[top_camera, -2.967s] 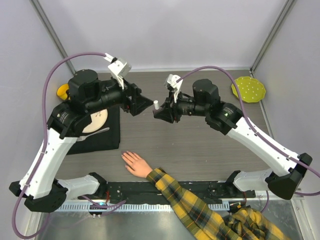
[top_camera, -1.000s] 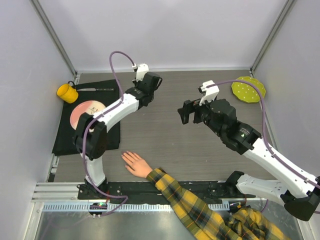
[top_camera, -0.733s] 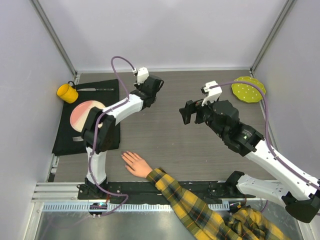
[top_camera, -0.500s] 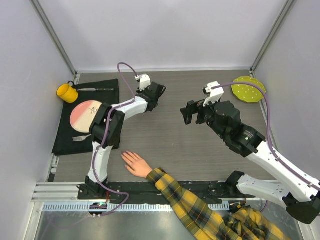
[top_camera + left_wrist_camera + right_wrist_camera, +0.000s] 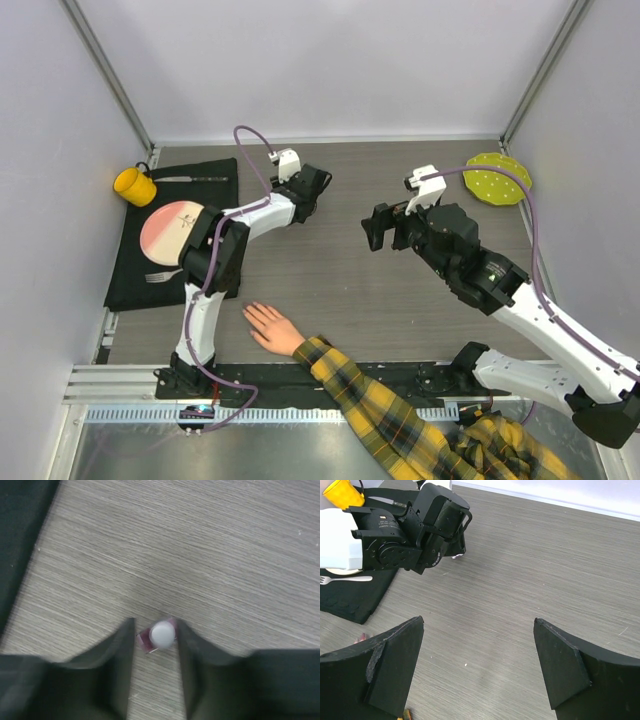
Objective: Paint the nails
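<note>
A pale hand (image 5: 270,328) with spread fingers lies flat near the front edge, in a yellow-black plaid sleeve (image 5: 380,410). Its nails are too small to make out. A tiny dark red bottle with a white cap (image 5: 161,635) stands upright on the wooden table. My left gripper (image 5: 305,200) (image 5: 155,630) is low over it with its jaws slightly parted on either side, leaving a thin gap on the left. My right gripper (image 5: 370,228) (image 5: 479,621) hovers wide open and empty over bare wood, facing the left gripper's housing (image 5: 442,527).
A black mat (image 5: 130,280) at the left holds a pink plate (image 5: 170,225), a fork (image 5: 160,276) and a knife (image 5: 190,179). A yellow mug (image 5: 132,185) stands at its back corner. A green dotted plate (image 5: 497,178) lies at the back right.
The left arm has stretched out to the back middle of the table, and its jaws have loosened around the bottle. The right gripper has drifted slightly right and opened wide.
</note>
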You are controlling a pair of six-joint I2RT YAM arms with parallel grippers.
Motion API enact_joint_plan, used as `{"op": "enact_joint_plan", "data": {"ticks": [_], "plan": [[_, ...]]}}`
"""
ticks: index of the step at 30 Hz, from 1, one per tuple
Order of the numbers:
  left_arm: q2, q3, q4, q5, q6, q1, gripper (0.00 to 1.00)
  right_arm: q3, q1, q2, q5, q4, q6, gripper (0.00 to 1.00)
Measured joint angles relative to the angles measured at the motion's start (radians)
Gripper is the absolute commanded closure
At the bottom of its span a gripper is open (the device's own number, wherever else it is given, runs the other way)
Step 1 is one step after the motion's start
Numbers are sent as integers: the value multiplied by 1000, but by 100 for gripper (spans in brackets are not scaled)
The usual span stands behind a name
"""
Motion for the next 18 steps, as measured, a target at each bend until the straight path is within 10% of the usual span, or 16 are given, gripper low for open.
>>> {"op": "enact_joint_plan", "data": {"ticks": [9, 18], "plan": [[-9, 0, -35, -9, 23, 0, 5, -2, -1, 13, 0, -1, 6, 4], [-251, 57, -179, 58, 61, 1, 0, 65, -1, 42, 112, -92, 36, 1]]}}
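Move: The nail polish bottle stands between my left fingers, straight under the hand point, its middle about 3 cm down. From that hand, the plate is about 24 cm left and 6 cm back. The knife lies roughly 21 cm left and 9 cm farther out, and the mannequin hand some 30 cm back and 4 cm left. From my idle right hand, the bottle is about 24 cm ahead, 20 cm left and 27 cm down. I open my left fingers the rest of the way from around the bottle's white cap, nearly in place. Only once they are almost fully open do I lift that hand, faster and faster, about 12 cm up off the bottle and some 2 cm back. Late on, my open right hand eases barely 2 cm to the right, swinging a few degrees clockwise. ##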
